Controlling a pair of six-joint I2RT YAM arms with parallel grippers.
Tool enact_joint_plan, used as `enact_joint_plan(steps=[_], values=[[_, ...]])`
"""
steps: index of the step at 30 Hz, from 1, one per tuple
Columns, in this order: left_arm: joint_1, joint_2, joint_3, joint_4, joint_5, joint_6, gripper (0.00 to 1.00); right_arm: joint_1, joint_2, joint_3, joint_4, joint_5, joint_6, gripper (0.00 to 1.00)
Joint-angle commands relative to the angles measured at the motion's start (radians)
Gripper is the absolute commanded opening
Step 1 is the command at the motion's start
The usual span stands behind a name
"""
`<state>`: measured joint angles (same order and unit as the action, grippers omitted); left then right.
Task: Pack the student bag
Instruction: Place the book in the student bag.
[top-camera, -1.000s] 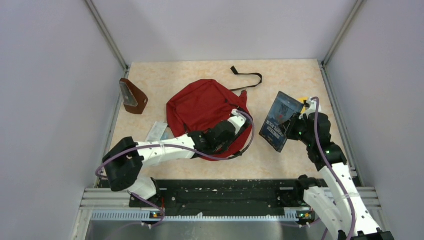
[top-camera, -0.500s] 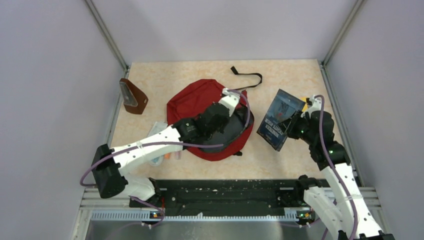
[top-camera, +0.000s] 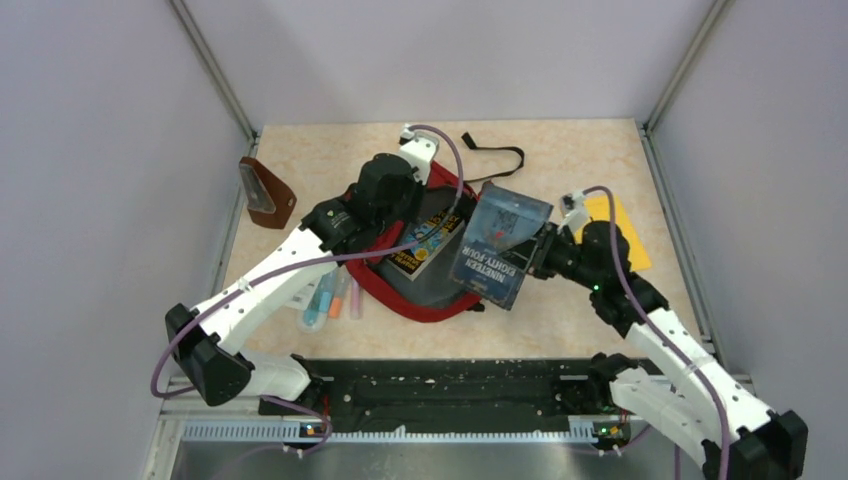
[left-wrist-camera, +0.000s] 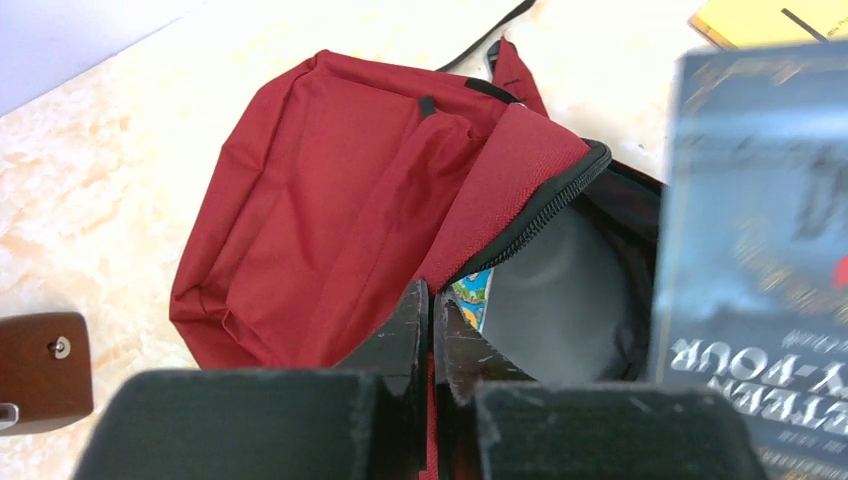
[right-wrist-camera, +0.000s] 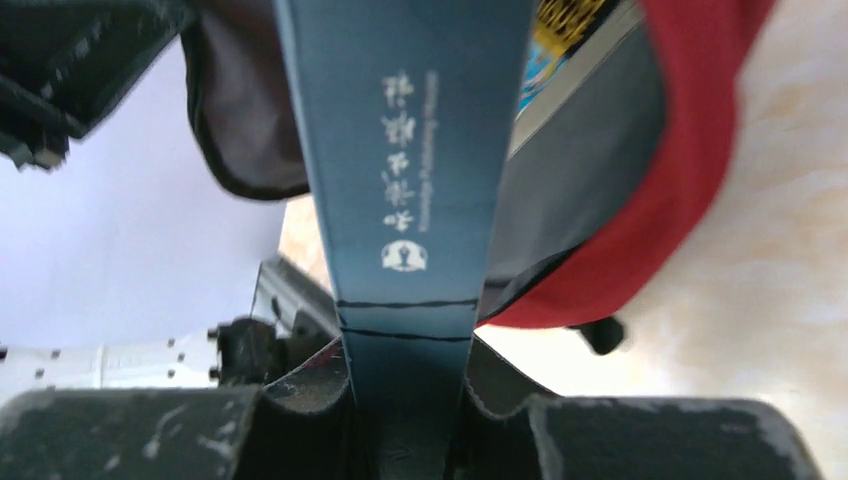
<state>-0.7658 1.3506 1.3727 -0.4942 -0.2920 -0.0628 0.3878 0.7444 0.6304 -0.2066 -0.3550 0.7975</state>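
The dark-red student bag (top-camera: 375, 275) lies mid-table with its mouth held open. My left gripper (top-camera: 398, 212) is shut on the red flap beside the black zipper and holds it raised; in the left wrist view the jaws (left-wrist-camera: 432, 300) pinch a strip of the bag's (left-wrist-camera: 330, 200) fabric. A yellow-and-black book (top-camera: 425, 245) lies inside on the grey lining. My right gripper (top-camera: 545, 255) is shut on a dark blue book (top-camera: 500, 245), tilted over the mouth's right edge. The right wrist view shows its spine (right-wrist-camera: 410, 200) clamped between the fingers (right-wrist-camera: 405, 350), with the bag (right-wrist-camera: 690, 150) behind.
A brown wedge-shaped pouch (top-camera: 266, 194) stands at the left edge. Coloured pens (top-camera: 330, 298) lie by the bag's left side under my left arm. A yellow pad (top-camera: 625, 225) lies on the right, and a black strap (top-camera: 495, 150) trails behind the bag.
My left gripper closed on the bag's flap and pulled it up and back, opening the mouth. The right arm carried the blue book left to the opening, uncovering the yellow pad.
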Motion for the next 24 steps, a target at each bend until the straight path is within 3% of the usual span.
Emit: enact_joint_plan(steps=[1, 7, 11, 24], values=[[0.014, -0.032, 0.023, 0.073, 0.069, 0.002, 0.0, 0.169, 0.083, 0.003, 0.304, 0.057, 0.077, 0.0], [0.03, -0.049, -0.019, 0.123, 0.114, -0.014, 0.0, 0.269, 0.235, -0.053, 0.458, 0.166, 0.11, 0.0], [0.038, -0.075, -0.048, 0.148, 0.125, -0.016, 0.0, 0.269, 0.272, -0.069, 0.41, 0.246, 0.147, 0.0], [0.063, -0.125, -0.109, 0.202, 0.188, -0.025, 0.0, 0.316, 0.32, -0.109, 0.449, 0.285, 0.252, 0.0]])
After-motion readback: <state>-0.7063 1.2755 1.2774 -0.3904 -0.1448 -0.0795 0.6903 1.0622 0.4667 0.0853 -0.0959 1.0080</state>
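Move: The right hand holds the Nineteen Eighty-Four book at its right edge. The middle of the bag's opening lies about 20 cm to this hand's left, 3 cm ahead and some 14 cm below. Inside the bag, the treehouse book is about 22 cm left, 5 cm ahead and 19 cm down; the yellow notebook lies about 22 cm right, 8 cm ahead and 21 cm down. From the left hand, the opening is some 6 cm back, 3 cm right and 20 cm below. Left and down goes the right hand, bringing the pinched book over the right half of the bag's opening: a quick 7 cm sweep left first, then mainly a steady sinking, about 10 cm in all. Its fingers tip some 15 degrees further downward and keep their grip. The left hand stays nearly in place, still pinching the raised flap edge and rolling slightly. ##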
